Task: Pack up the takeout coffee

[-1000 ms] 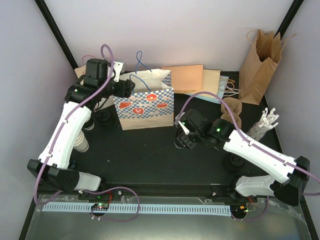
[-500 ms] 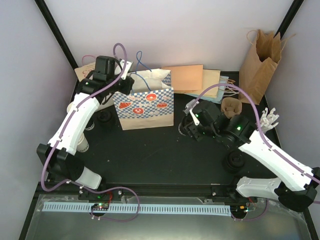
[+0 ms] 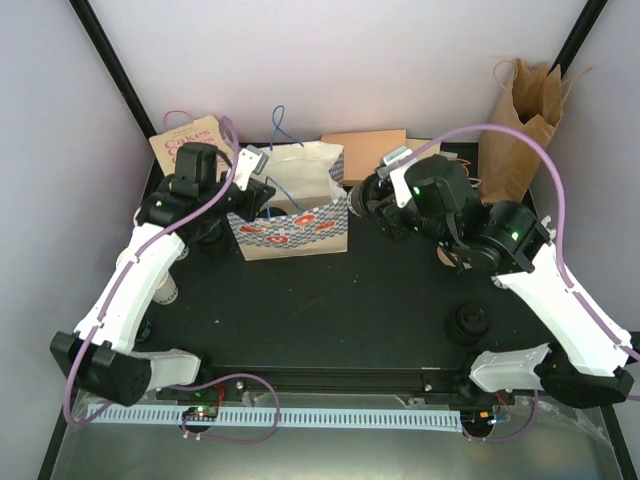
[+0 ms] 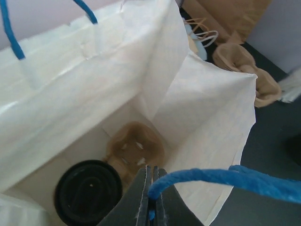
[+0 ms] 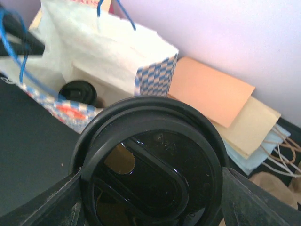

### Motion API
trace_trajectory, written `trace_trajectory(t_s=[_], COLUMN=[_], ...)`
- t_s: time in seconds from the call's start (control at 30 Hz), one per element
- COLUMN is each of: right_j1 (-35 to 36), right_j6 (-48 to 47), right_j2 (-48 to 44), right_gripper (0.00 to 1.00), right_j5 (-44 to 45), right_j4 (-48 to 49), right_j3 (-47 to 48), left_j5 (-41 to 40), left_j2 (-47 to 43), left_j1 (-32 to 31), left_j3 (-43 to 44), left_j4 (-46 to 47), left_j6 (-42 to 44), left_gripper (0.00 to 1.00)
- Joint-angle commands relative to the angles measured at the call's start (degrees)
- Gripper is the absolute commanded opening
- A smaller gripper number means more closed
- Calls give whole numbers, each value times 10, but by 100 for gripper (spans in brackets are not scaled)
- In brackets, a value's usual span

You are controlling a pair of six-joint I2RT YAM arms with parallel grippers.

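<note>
A white paper bag (image 3: 290, 215) with a blue-check front stands at the back left. My left gripper (image 3: 262, 190) (image 4: 151, 188) is shut on the bag's blue cord handle (image 4: 211, 176) and holds the mouth open. Inside the bag I see a black-lidded coffee cup (image 4: 87, 190) beside a brown pulp carrier (image 4: 134, 148). My right gripper (image 3: 375, 195) (image 5: 150, 188) is raised just right of the bag. It is shut on a takeout coffee cup whose black lid (image 5: 150, 165) fills the right wrist view. That cup's body is hidden.
A tall brown paper bag (image 3: 520, 120) stands at the back right. Flat paper bags (image 3: 365, 155) lie behind the right gripper. A loose black lid (image 3: 468, 322) rests near the right arm's base. A pale cup (image 3: 167, 290) stands by the left arm.
The left gripper has closed on the blue handle and drawn it toward the front. The right arm has lifted the cup from the table's middle up and back, next to the bag.
</note>
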Motion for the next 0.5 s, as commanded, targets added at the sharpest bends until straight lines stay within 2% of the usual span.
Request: trace_trajectory(t_s=[0.0, 0.3, 0.47], right_j1=[-3, 5, 37], right_j6=[-21, -51, -57], right_j2=[41, 109, 141], right_gripper=[62, 61, 60], right_j5=[-3, -116, -117], right_j4=[1, 10, 14], right_j3=[65, 162, 189], left_j5=[71, 84, 85], left_j2=[-58, -124, -144], left_j1=[-12, -46, -54], left_j3=[-51, -101, -120], left_j4=[26, 25, 32], left_j6=[-20, -38, -49], left_gripper=[2, 2, 2])
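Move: The bag's open mouth is centred about 12 cm ahead, 13 cm left and 13 cm below the right hand, which already holds a coffee cup. From the left hand, already shut on the front blue handle, it's some 5 cm ahead, 5 cm right and 6 cm down. The lidded cup inside stands roughly 4 cm ahead and 18 cm below the left hand, straight in line sideways; the orange bag lies flat, some 30 cm ahead, 2 cm right and 38 cm below the right hand. Draw the left gripper back towards the robot about 7.5 cm and slightly right, keeping its pinch on the blue handle, to pull the bag's front side open. Meanwhile carry the held cup left about 7 cm towards the bag's mouth while raising it half as far, turning the right hand roughly 10 degrees counter-clockwise. ##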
